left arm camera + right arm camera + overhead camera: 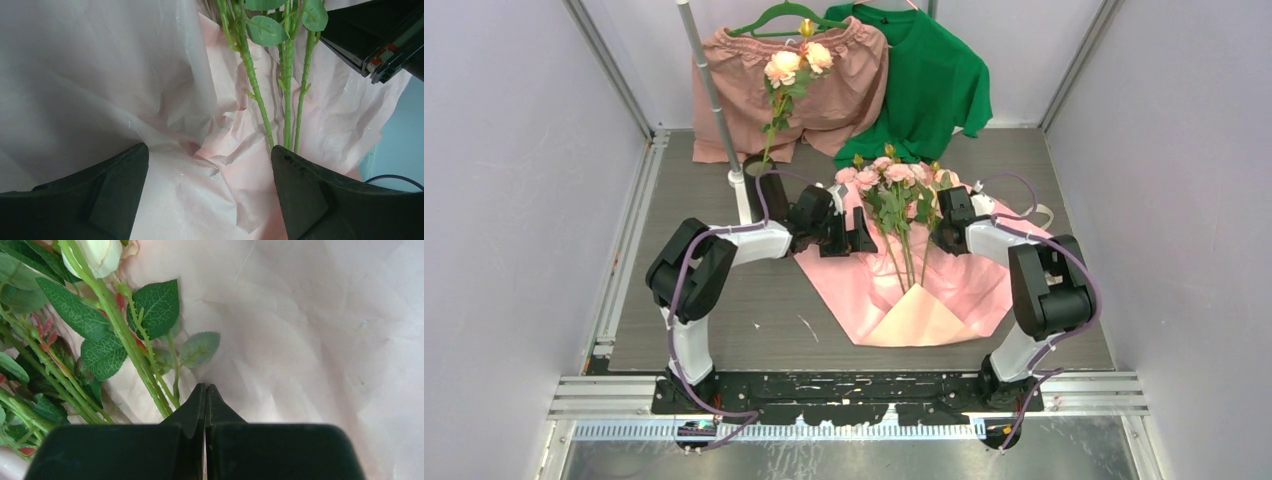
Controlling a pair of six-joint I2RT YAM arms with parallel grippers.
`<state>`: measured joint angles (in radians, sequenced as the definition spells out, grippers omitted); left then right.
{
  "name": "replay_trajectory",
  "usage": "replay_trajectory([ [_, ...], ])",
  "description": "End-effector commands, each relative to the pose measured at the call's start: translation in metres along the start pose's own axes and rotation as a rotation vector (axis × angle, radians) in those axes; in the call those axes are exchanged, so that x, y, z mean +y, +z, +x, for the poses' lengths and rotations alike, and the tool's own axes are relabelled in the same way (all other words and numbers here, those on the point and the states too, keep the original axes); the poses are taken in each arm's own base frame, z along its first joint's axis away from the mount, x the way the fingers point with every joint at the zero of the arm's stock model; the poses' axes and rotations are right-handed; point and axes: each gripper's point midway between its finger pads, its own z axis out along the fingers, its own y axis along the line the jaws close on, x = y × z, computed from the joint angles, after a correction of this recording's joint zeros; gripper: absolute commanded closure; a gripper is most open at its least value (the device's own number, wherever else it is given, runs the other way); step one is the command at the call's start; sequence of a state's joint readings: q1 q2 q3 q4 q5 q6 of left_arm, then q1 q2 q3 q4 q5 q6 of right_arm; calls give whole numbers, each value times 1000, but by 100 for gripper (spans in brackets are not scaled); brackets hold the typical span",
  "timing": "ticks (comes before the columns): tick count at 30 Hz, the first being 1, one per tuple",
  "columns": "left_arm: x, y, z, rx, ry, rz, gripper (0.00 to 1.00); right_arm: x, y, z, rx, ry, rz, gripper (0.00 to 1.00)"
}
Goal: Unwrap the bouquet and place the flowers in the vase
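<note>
The bouquet's salmon-pink paper (924, 290) lies spread open on the table, its front corner still folded over the stem ends. The flowers (894, 185), pink roses on long green stems, rest on top with heads toward the back. My left gripper (852, 240) stands open just left of the stems, low over crumpled paper (150, 75); the stems (287, 100) pass by its right finger. My right gripper (942, 238) sits on the stems' right side, shut, its tips (205, 386) against the paper (300, 340) beside leafy stems (125, 340). Whether a fold is pinched does not show. The black vase (771, 190) stands behind the left arm.
A grey pole on a white base (742, 195) stands next to the vase. Paler peach roses (794, 65) rise above the vase area. Pink shorts (844, 90) and a green shirt (939, 80) hang at the back. A cream ribbon (1037, 213) lies at the paper's right edge.
</note>
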<state>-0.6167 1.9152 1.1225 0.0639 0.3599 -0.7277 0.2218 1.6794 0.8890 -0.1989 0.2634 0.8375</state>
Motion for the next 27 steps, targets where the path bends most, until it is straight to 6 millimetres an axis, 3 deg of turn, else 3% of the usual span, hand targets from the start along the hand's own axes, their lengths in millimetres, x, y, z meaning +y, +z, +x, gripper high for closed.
replay_trajectory([
  [1, -2, -19, -1, -13, 13, -27, 7, -19, -20, 7, 12, -13, 18, 99],
  [10, -70, -57, 17, -95, 156, -29, 6, -18, -85, -30, -125, -13, -61, 99],
  [17, -99, -50, 41, -57, 211, 3, 6, -16, -121, -50, -193, -8, -100, 99],
  [19, -108, -40, 57, -27, 222, 22, 6, -15, -130, -56, -213, -3, -112, 99],
  [27, -170, -10, 164, 148, 295, 162, 6, -16, -165, -76, -288, -2, -142, 99],
])
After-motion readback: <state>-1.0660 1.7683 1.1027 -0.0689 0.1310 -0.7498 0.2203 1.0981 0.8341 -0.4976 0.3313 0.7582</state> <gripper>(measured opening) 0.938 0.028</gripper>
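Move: Some 16 cm back and 11 cm to the right of the left hand, about 4 cm lower, lies the wrapping's folded bottom flap. The middle of the stems is level with this hand, 10 cm right, and the rose heads are 14 cm ahead and 7 cm right. From the right hand, the flap is about 16 cm back and 5 cm left, with the middle of the stems level and 5 cm left. Drawing back low over the spread paper for the first 3 or 4 cm, both hands then lift off it. The wide-open left hand rises about 7 cm, then sinks again as it sweeps back and right towards the flap, some 16 cm back in all, turning 15 degrees clockwise. The right, still shut, rises 13 cm, its fingertips tilting forward, and holds nothing. ##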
